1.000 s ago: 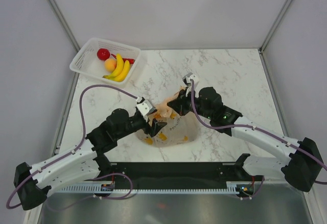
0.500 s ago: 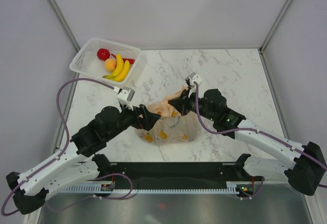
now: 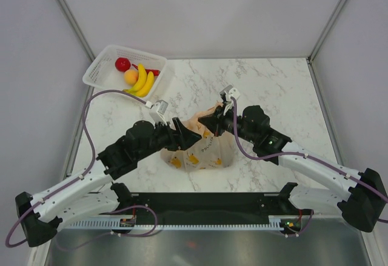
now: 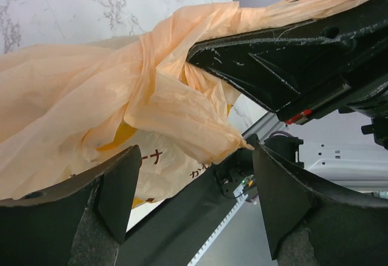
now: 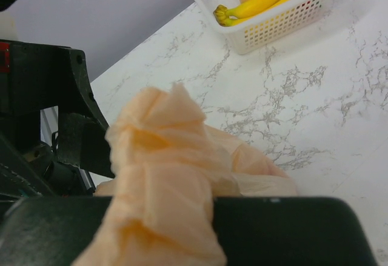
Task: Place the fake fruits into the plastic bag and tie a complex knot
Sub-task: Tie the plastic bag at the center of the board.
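Note:
The peach plastic bag [image 3: 203, 154] stands at the table's middle, printed with yellow fruit. Its handle strips are twisted into a knot [image 4: 150, 66] at the top. My right gripper [image 3: 210, 122] is shut on one strip, which bunches out of its jaws [image 5: 163, 217] in the right wrist view. My left gripper [image 3: 187, 136] is open just left of the knot, and a loose strip end [image 4: 200, 129] hangs between its spread fingers [image 4: 118, 196] without being pinched. Fake fruits lie in the basket: apple [image 3: 122, 64], peach [image 3: 131, 76], bananas [image 3: 143, 81], chili [image 3: 154, 72].
The white lattice basket [image 3: 102, 66] sits at the far left corner of the marble table [image 3: 273, 90]; the right wrist view shows it too [image 5: 285, 20]. White walls enclose the table on three sides. The arms' black base rail [image 3: 206, 208] runs along the near edge.
My open left gripper drew back left, and has come in again beside the knot. The right gripper kept its hold and pulled the strip up taut.

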Controlling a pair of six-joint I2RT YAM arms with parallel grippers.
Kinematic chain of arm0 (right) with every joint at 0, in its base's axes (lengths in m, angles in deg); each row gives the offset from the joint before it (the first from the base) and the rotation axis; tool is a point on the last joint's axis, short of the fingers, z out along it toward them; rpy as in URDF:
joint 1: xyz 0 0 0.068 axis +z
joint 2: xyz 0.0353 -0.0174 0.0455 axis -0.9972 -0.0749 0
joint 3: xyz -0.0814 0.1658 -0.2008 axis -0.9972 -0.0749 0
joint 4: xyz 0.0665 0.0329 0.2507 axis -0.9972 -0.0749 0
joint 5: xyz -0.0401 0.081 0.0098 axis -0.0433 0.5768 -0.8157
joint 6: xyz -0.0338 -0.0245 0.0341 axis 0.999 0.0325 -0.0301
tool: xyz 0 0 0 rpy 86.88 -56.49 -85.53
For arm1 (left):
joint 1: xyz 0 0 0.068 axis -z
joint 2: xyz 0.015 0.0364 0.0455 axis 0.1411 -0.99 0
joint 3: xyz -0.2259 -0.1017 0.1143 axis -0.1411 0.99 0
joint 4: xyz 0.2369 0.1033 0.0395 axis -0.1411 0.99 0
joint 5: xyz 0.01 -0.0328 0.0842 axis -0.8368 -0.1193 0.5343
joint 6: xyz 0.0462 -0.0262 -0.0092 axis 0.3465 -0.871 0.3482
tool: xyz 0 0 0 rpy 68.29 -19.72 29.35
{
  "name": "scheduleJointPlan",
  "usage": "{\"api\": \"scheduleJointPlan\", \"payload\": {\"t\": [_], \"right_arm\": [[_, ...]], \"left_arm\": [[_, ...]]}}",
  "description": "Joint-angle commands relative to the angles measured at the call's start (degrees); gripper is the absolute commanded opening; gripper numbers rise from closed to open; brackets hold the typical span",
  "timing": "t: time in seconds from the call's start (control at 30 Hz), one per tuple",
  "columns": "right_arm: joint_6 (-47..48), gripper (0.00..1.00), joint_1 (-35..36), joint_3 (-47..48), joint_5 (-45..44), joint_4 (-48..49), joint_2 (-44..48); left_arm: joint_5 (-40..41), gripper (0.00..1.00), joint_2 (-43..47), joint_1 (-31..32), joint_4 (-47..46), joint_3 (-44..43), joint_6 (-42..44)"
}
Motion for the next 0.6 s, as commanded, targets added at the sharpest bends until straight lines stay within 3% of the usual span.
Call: {"api": "scheduleJointPlan", "payload": {"t": [0.0, 0.3, 0.4, 0.53, 0.57], "right_arm": [[0.82, 0.0, 0.08, 0.47, 1.28, 5.06, 1.15], [0.73, 0.0, 0.17, -0.49, 2.25, 6.2, 1.5], [0.73, 0.0, 0.17, -0.67, 2.25, 6.29, 1.94], [0.64, 0.0, 0.08, -0.15, 2.69, 5.42, 2.2], [0.56, 0.0, 0.17, 0.03, 2.86, 4.72, 2.11]], "left_arm": [[0.08, 0.81, -1.19, 0.17, -5.85, -0.99, -5.14], [4.92, 0.72, -6.12, 0.26, -11.56, -0.72, -7.51], [5.53, 0.58, -7.52, 0.17, -12.62, -0.46, -6.2], [5.54, 0.11, -9.37, 0.17, -15.96, -0.46, 2.21], [5.8, 0.06, -9.55, 0.17, -15.96, -0.72, 3.81]]}}
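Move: The loose flap of the plastic bag, poking out of the twist, lies about 3 cm ahead of the left hand point and 3 cm to its right, at much the same height. The right fingers, shut on the bag neck, are some 6 cm ahead and 5 cm to the right, 1 cm higher. The fruit-filled bag body lies roughly 13 cm below and 2 cm ahead. From the right hand, that flap is about 3 cm back, 2 cm left and 1 cm lower. Pinching the bag's loose flap just beneath the twist, the left fingers go from wide open to nearly shut as the hand eases about 4 cm forward and to the right, close up to the right fingertips. Most of the closing comes late, with hardly any wrist turn. The right hand stays put and keeps its grip on the bag neck. ##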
